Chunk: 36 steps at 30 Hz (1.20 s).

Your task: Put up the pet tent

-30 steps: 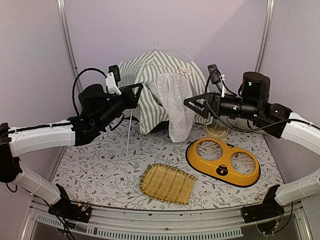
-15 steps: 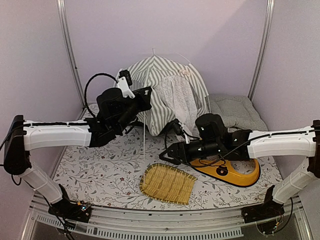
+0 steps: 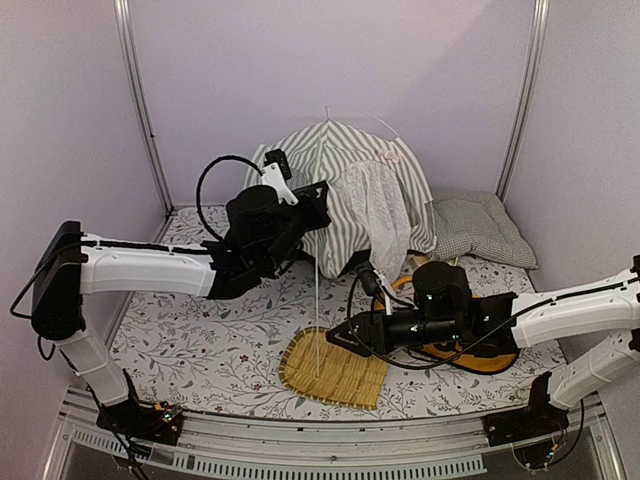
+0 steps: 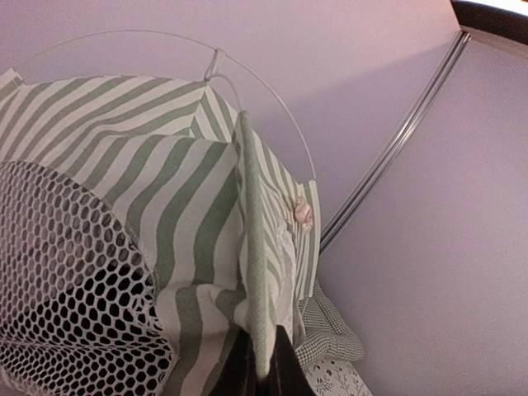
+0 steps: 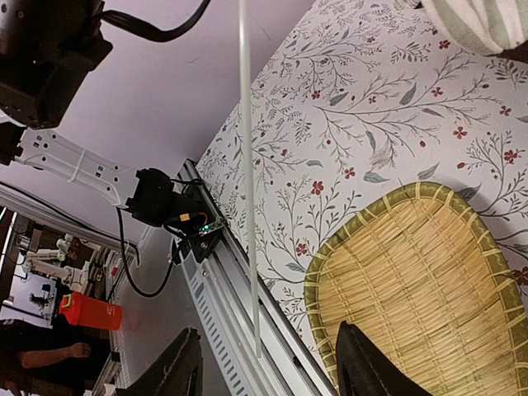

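The pet tent [image 3: 345,185], grey-green and white striped with a white lace curtain [image 3: 385,215], stands at the back centre. My left gripper [image 3: 316,194] is shut on its left front fabric edge. In the left wrist view the green seam [image 4: 252,247] runs down into the pinched left gripper [image 4: 264,363], beside a mesh window [image 4: 74,280]. A thin white pole [image 3: 316,300] hangs down from the tent over the tray. My right gripper [image 3: 336,338] is open by the pole's lower end. In the right wrist view the pole [image 5: 246,165] ends between the spread fingers [image 5: 177,371], touching neither.
A woven bamboo tray [image 3: 335,368] lies at the front centre, also under the right gripper [image 5: 412,280]. A yellow two-hole feeder [image 3: 492,352] sits partly under the right arm. A checked cushion [image 3: 480,225] lies at the back right. The table's metal front rail [image 5: 239,322] is close.
The left gripper has carried the tent edge to the right, and the hanging pole with it. The right arm has swung down and left to the pole's lower end, its jaws narrowing somewhat.
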Motion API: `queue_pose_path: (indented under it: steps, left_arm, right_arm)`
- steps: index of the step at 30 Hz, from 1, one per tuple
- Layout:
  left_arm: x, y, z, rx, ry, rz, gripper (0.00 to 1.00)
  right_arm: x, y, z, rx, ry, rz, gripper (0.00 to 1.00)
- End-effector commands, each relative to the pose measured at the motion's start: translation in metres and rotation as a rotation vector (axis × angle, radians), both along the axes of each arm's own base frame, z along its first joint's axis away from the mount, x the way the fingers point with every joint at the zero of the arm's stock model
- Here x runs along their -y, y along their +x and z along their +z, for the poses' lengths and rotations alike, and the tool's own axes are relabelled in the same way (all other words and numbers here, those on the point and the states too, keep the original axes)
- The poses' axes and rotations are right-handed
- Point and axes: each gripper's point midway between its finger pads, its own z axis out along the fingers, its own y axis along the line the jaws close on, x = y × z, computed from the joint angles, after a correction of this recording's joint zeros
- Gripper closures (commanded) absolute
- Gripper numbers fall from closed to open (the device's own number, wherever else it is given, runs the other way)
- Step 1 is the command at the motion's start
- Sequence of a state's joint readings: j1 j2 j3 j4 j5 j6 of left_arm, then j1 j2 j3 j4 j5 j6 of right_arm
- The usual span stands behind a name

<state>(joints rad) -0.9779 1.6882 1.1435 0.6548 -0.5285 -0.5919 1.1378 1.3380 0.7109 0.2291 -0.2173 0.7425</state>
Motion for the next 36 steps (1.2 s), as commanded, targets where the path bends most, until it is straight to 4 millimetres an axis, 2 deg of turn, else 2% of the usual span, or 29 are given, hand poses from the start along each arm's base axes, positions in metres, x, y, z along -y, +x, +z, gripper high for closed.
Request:
queue_pose_path:
  steps: [1,4,7,20,31,34,36]
  left_arm:
    - [0.008,-0.009,0.037,0.071,-0.112,-0.017,1.0]
    - [0.012,-0.01,0.037,0.072,-0.11,-0.023,1.0]
    - [0.014,-0.01,0.034,0.071,-0.103,-0.024,1.0]
    - [0.024,-0.01,0.026,0.052,-0.107,-0.04,1.0]
    - [0.025,-0.008,0.024,0.039,-0.115,-0.03,1.0]
    - [0.026,-0.007,0.022,0.034,-0.115,-0.029,1.0]
    - [0.026,-0.008,0.022,0.033,-0.115,-0.03,1.0]
  right_arm:
    - [-0.01,-0.001,-0.003,0.03,0.028,0.008,0.3]
    - [-0.018,-0.002,-0.007,0.031,0.021,0.023,0.35]
    - [-0.022,-0.002,-0.007,0.047,0.016,0.03,0.37]
    - [-0.025,0.0,-0.019,0.055,-0.011,0.017,0.47]
    - [-0.03,0.004,-0.019,0.074,-0.007,0.006,0.58]
    - [-0.03,0.004,-0.018,0.073,-0.006,0.011,0.64]
    - [-0.03,0.003,-0.017,0.074,-0.005,0.015,0.74]
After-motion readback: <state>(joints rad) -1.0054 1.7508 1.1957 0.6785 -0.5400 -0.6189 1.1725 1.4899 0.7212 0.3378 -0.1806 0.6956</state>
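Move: The pole's free lower end is what the open right gripper is after: about 3 cm to its left, 3 cm back and 3 cm below. The woven mat lies nearly straight below that gripper, some 17 cm down and 2 cm back; the yellow bowl stand is about 23 cm to its right and 7 cm ahead, also down on the table. From the left gripper, still pinching the tent's sleeve, the pole's end is some 24 cm back, 1 cm left and 17 cm down. Lower the right gripper about 3.5 cm while easing it some 2 cm left onto the lower part of the pole, fingers still pointing left and tilted down, and draw its fingers from wide open to about a third open around the pole. Keep the left gripper shut on the sleeve and shift it about 2 cm to the right, carrying the pole towards the right fingers. ##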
